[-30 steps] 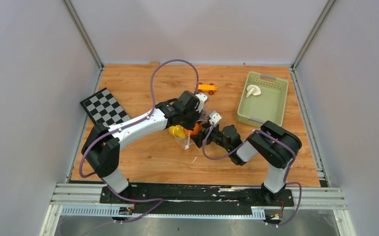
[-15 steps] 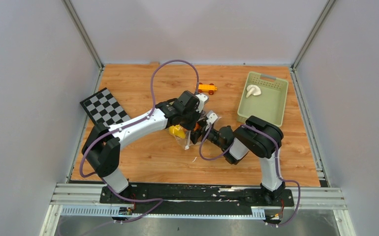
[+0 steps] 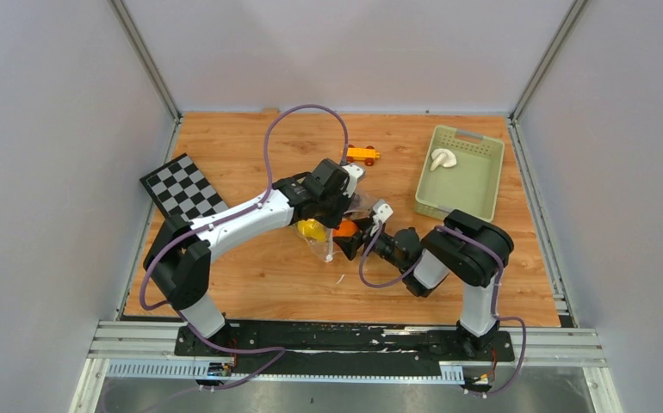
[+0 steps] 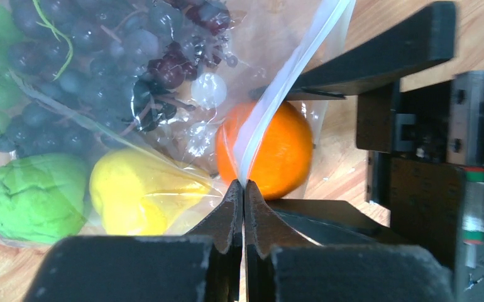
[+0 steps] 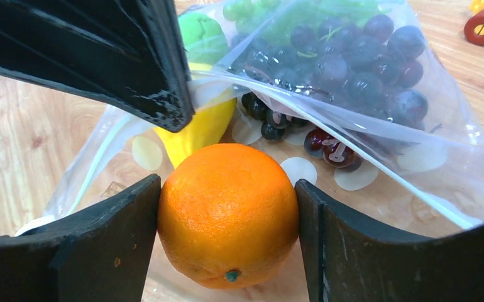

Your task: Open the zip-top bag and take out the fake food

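The zip-top bag [image 3: 322,243] lies mid-table with its mouth toward the right arm. My left gripper [image 4: 244,185] is shut on the bag's white zip strip [image 4: 290,82] and holds that edge up. Inside the mouth, my right gripper [image 5: 227,189] is shut on the orange ball [image 5: 227,214], with a finger pressed on each side. Deeper in the bag lie a yellow lemon [image 4: 132,195], a green piece [image 4: 35,198] and dark purple grapes [image 5: 352,56]. A white mushroom [image 3: 443,158] lies in the basket.
A pale green basket [image 3: 474,185] stands at the back right. An orange-yellow toy car [image 3: 362,154] sits behind the bag. A checkerboard [image 3: 183,187] lies at the left. Both arms meet over the bag.
My right gripper's jaws have narrowed onto the orange ball. The left gripper has kept its hold on the zip strip.
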`<state>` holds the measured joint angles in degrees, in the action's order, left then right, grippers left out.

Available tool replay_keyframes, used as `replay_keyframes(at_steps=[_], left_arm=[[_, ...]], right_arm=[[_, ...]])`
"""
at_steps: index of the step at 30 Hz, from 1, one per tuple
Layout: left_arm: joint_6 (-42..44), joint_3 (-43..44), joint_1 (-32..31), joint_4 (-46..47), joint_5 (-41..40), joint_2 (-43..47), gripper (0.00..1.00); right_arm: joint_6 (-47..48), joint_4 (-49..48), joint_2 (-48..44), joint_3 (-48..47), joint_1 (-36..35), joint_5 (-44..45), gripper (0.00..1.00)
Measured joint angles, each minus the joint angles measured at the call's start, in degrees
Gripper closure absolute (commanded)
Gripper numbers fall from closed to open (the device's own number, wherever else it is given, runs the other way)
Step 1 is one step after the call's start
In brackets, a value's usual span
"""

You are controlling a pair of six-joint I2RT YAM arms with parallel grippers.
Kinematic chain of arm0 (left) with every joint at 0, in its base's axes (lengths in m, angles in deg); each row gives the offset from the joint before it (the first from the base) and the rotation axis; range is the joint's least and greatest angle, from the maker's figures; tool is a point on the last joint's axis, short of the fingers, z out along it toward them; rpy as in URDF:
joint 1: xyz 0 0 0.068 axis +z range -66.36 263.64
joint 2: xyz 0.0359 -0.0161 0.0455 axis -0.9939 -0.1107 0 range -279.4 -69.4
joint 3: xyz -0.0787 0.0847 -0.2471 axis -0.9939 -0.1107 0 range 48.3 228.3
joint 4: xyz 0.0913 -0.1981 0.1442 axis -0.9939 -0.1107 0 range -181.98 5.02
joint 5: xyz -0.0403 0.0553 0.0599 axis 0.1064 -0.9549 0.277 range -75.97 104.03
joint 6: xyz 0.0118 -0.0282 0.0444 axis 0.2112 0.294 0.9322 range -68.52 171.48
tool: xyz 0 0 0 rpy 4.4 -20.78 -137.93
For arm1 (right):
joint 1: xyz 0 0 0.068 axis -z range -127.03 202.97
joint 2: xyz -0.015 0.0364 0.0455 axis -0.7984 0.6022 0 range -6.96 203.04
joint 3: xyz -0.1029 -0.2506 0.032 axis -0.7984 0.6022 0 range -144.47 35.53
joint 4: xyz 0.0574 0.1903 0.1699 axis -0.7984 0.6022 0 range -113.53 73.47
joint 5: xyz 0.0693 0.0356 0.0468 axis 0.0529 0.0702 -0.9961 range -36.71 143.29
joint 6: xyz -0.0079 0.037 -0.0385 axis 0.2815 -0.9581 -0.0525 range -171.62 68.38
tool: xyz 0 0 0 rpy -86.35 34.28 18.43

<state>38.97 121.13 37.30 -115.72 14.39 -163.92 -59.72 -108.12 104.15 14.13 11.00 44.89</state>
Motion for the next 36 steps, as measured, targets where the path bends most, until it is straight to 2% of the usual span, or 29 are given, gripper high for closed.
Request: replay_keyframes(at_steps=[4, 9, 17, 24, 30, 36], left_arm=[[0.1, 0.2, 0.0, -0.5, -0.9, -0.2, 1.00], [0.4, 0.7, 0.0, -0.8, -2.2, -0.3, 1.00], [1.0, 0.7, 0.0, -1.3, -3.0, -1.0, 1.00], [1.4, 0.8, 0.0, -1.4, -2.1, -2.1, 1.00], [1.4, 1.0, 0.0, -1.4, -1.2, -3.4, 1.00], [1.5, 1.0, 0.0, -1.4, -0.8, -3.4, 1.00]], right_arm=[[-1.4, 4.3, -7.2, 2.7, 0.0, -0.3, 0.71], [-2.6, 15.2, -20.3, 4.0, 0.0, -0.2, 0.73], [-3.4, 44.1, -43.6, 3.5, 0.0, 2.4, 0.77], [-3.2, 68.7, -63.1, 0.2, 0.1, 12.6, 0.77], [-1.2, 80.9, -65.2, -7.3, 5.0, 23.0, 0.78], [-1.3, 81.8, -56.8, -14.1, 17.8, 25.7, 0.78]])
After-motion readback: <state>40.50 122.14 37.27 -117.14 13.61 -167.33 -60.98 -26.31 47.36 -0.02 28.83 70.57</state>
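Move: The right hand already grips the orange at the bag's mouth; the green basket it is bound for lies about 15 cm ahead and 27 cm to its right, at nearly its height. The white mushroom inside the basket is roughly 19 cm ahead and 23 cm right of this hand. The yellow pear sits about 8 cm to its left, level with it, and the toy car about 20 cm ahead and 4 cm right. From the left hand the basket is some 16 cm ahead, 30 cm right and 7 cm lower. Keeping the orange pinched, the right hand first backs off about 4 cm and climbs out of the bag's mouth, then swings right and finally forward towards the basket, ending some 19 cm to the right and 15 cm higher, faster towards the end, with the wrist turning about 40 degrees clockwise so the fingers come to point more nearly ahead. The left hand keeps its shut grip on the bag's lip and sinks about 2 cm with it while the orange leaves. ##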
